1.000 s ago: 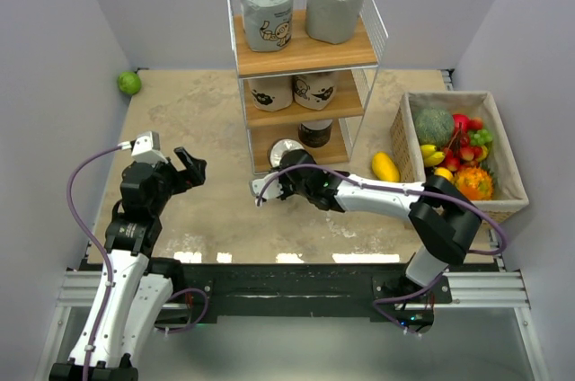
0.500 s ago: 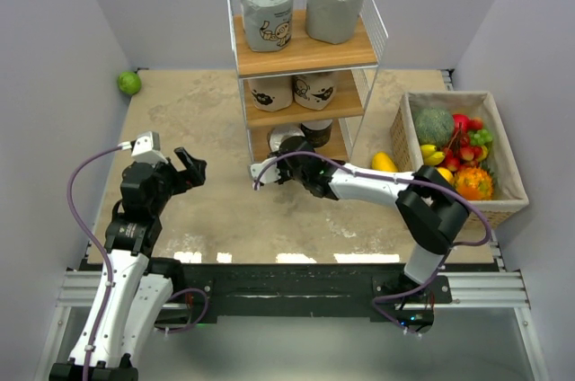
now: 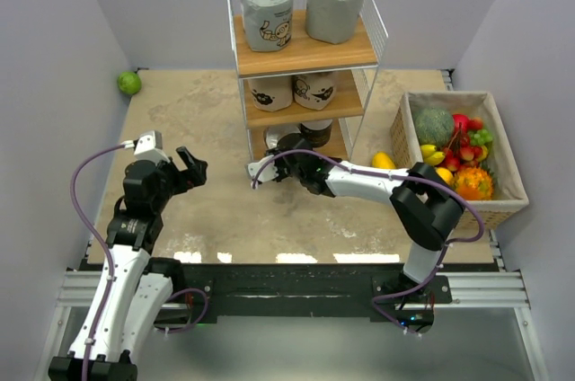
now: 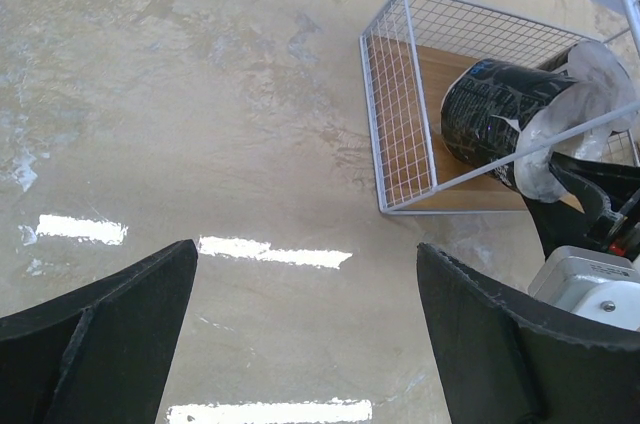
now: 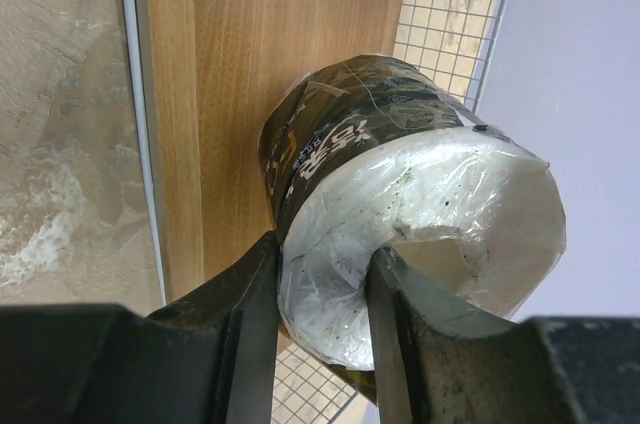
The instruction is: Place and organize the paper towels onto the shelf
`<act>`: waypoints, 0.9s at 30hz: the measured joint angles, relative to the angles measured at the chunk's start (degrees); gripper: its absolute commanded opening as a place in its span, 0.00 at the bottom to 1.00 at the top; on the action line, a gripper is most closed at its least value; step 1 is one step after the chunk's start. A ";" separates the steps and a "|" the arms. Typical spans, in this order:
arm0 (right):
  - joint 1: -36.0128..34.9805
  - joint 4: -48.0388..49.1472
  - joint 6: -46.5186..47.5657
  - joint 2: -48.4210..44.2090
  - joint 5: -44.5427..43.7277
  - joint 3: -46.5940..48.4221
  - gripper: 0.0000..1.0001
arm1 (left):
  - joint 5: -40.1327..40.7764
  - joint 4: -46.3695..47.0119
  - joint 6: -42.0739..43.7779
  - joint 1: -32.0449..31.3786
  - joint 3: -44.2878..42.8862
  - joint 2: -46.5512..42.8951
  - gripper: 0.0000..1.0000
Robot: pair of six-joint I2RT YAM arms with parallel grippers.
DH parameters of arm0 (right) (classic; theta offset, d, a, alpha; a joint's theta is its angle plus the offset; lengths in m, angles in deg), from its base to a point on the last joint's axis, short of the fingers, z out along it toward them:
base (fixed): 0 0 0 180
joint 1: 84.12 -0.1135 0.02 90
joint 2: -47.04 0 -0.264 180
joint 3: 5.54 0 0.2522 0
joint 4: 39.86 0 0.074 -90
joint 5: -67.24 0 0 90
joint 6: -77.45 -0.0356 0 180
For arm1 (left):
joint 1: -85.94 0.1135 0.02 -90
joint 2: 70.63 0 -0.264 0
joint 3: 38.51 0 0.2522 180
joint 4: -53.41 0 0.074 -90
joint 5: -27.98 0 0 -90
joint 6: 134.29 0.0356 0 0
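Observation:
The shelf (image 3: 350,50) carries two grey paper towels (image 3: 266,11) on its top board and two beige printed ones (image 3: 314,89) on the middle board. One black roll (image 3: 316,132) stands at the back of the bottom tier. My right gripper (image 3: 295,161) is shut on a second black roll (image 3: 286,145), one finger inside its core and one outside (image 5: 325,294). This roll (image 5: 350,134) hangs tilted over the bottom board (image 5: 220,94) at the left front corner. In the left wrist view it (image 4: 495,114) shows inside the wire frame (image 4: 400,124). My left gripper (image 3: 190,168) is open over bare table (image 4: 305,304).
A woven basket (image 3: 403,134) of fruit stands right of the shelf, with a yellow fruit (image 3: 384,165) on the table between them. A green fruit (image 3: 129,83) lies at the far left corner. Grey walls close in the table on three sides.
My right arm has carried the black roll away from me, from in front of the shelf into the bottom tier. The left arm has barely shifted.

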 measured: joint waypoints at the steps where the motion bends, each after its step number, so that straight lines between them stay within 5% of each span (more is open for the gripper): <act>1: 0.00 0.02 0.22 0.00 0.09 0.11 0.45 | 0.00 0.00 0.00 0.00 0.00 0.13 0.96; 15: -0.02 1.20 0.92 -0.37 0.55 0.90 0.58 | 0.15 -0.33 0.00 0.00 0.00 0.72 0.97; 20: -0.11 0.70 -1.68 -4.61 0.44 0.24 0.76 | 0.15 -0.33 0.00 0.00 0.00 0.68 0.97; 27: -0.70 1.60 -6.49 -10.51 0.28 -2.84 0.72 | 0.11 -0.31 0.02 0.00 0.00 -0.76 0.97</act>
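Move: The right fingers still hold the near rim of the tilted black paper towel on the bottom shelf; its middle lies about 3 cm ahead, 1 cm left and 4 cm below them. The other black roll stands some 8 cm to the right, 4 cm ahead and 4 cm below, and the shelf's left mesh side about 7 cm left and 3 cm ahead. From the left hand, the held roll is roughly 14 cm forward, 20 cm right and 11 cm below. The right hand lets go of the paper towel's rim, spreading its fingers while easing barely a centimetre forward, left and up. It then lifts quickly off the roll, about 6.5 cm up in all, drawing back a couple of centimetres towards the end, and the wrist rolls some 10 degrees, left side rising. ##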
